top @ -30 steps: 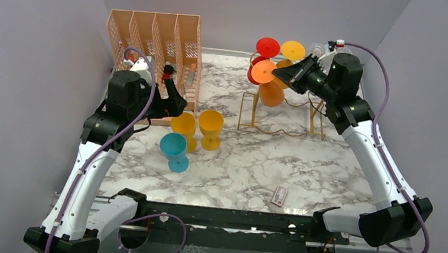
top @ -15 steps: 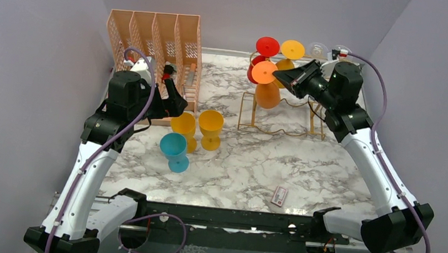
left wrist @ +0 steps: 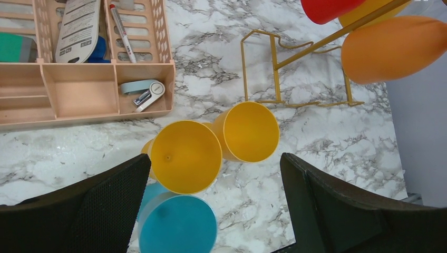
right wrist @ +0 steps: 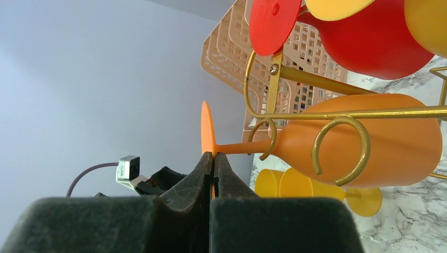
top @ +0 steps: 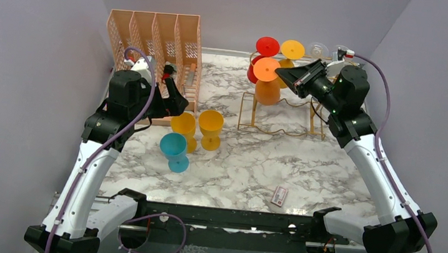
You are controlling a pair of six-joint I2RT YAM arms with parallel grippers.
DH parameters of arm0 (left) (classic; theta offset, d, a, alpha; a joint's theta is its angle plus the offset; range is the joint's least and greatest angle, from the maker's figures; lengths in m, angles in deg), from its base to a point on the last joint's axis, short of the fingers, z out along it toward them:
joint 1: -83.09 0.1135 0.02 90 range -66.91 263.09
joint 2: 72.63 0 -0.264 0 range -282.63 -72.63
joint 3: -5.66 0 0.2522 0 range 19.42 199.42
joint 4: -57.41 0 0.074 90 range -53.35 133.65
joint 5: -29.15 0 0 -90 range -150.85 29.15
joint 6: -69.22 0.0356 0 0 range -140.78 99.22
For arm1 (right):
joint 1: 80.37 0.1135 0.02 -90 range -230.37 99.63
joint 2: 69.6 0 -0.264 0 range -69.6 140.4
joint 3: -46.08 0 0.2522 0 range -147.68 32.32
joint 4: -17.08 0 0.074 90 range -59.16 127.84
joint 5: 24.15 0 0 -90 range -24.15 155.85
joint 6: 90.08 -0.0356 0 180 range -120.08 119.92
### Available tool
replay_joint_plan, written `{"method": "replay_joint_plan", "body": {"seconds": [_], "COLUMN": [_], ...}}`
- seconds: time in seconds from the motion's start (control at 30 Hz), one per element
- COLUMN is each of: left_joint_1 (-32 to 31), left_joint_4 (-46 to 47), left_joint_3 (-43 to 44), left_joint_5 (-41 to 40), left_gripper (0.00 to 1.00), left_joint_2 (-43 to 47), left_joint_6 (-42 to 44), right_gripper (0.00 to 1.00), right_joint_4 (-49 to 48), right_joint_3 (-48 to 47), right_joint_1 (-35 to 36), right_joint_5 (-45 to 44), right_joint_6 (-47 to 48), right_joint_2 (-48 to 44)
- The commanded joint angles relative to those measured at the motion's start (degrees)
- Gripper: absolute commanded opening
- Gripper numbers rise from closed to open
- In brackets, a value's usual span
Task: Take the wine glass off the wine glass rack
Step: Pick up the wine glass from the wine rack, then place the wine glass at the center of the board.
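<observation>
An orange wine glass [top: 268,92] hangs upside down at the front left of the gold wire wine glass rack [top: 280,131], its stem in a curled hook [right wrist: 263,138]. My right gripper [right wrist: 213,154] is shut on the edge of the glass's flat foot [top: 266,69], reaching in from the right. A red glass [right wrist: 369,42] and a yellow glass [top: 293,49] hang behind it on the same rack. My left gripper [left wrist: 213,163] stands open over the cups at mid-left, holding nothing.
Two yellow glasses [top: 211,125] [top: 184,125] and a teal one [top: 174,147] stand on the marble top left of the rack. A peach lattice organiser [top: 156,31] fills the back left. A small card [top: 279,196] lies near the front. Walls close in on both sides.
My right wrist has drawn back to the right and a little higher, still pinching the orange foot. The glass has barely shifted on its hook. The left arm has not moved.
</observation>
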Motion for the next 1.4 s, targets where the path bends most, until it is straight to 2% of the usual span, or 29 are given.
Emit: {"method": "replay_joint_plan", "body": {"seconds": [0.0,0.2,0.73,0.93,1.13,1.27,1.37], "left_joint_1": [0.2,0.2,0.2,0.2,0.2,0.1,-1.9], "left_joint_4": [2.1,2.3,4.0,6.5,15.8,28.3,34.9], "left_joint_3": [-0.1,-0.6,-1.0,-0.7,-2.6,-7.1,-8.6], "left_joint_5": [2.3,2.4,4.6,9.4,19.7,28.9,31.0], "left_gripper": [0.99,0.99,0.99,0.99,0.99,0.97,0.94], "left_joint_2": [0.0,0.9,0.7,0.9,0.6,0.3,-1.1], "left_joint_6": [-0.9,-1.2,-2.0,-2.3,-7.2,-14.2,-18.5], "right_gripper": [0.01,0.01,0.01,0.01,0.01,0.01,0.01], "right_joint_4": [-2.4,-2.2,-0.5,-3.2,1.1,2.4,4.3], "right_joint_3": [0.5,0.6,0.8,-1.4,-3.8,-3.1,-2.8], "right_joint_1": [0.1,0.1,0.1,0.1,0.2,0.1,0.1], "right_joint_5": [0.5,6.8,11.5,20.8,31.2,38.5,42.5], "right_joint_6": [0.9,3.0,7.8,16.8,26.9,31.9,34.9], "right_joint_2": [-1.4,-0.9,-1.3,-0.6,0.1,-0.5,-0.5]}}
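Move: The right hand already pinches the upturned foot of the orange wine glass, whose middle is about 4 cm left, 1 cm ahead and 8 cm below. The open left gripper it is brought towards lies some 33 cm left, 7 cm back and 10 cm lower. On the rack, the red glass hangs 11 cm ahead and 5 cm left, the hanging yellow one 11 cm ahead and 4 cm right, both 11 cm lower. From the left hand, the orange glass is roughly 29 cm right, 8 cm ahead and about 2 cm higher. Back and somewhat left, slowly at first and then faster, the right hand draws the orange glass about 9 cm out from the rack, keeping its pinch on the foot while the wrist swings some 35 degrees counter-clockwise and rolls. Late on, the left hand, fingers still wide open, starts right and up towards the glass, about 7 cm across, rolling and turning clockwise. ##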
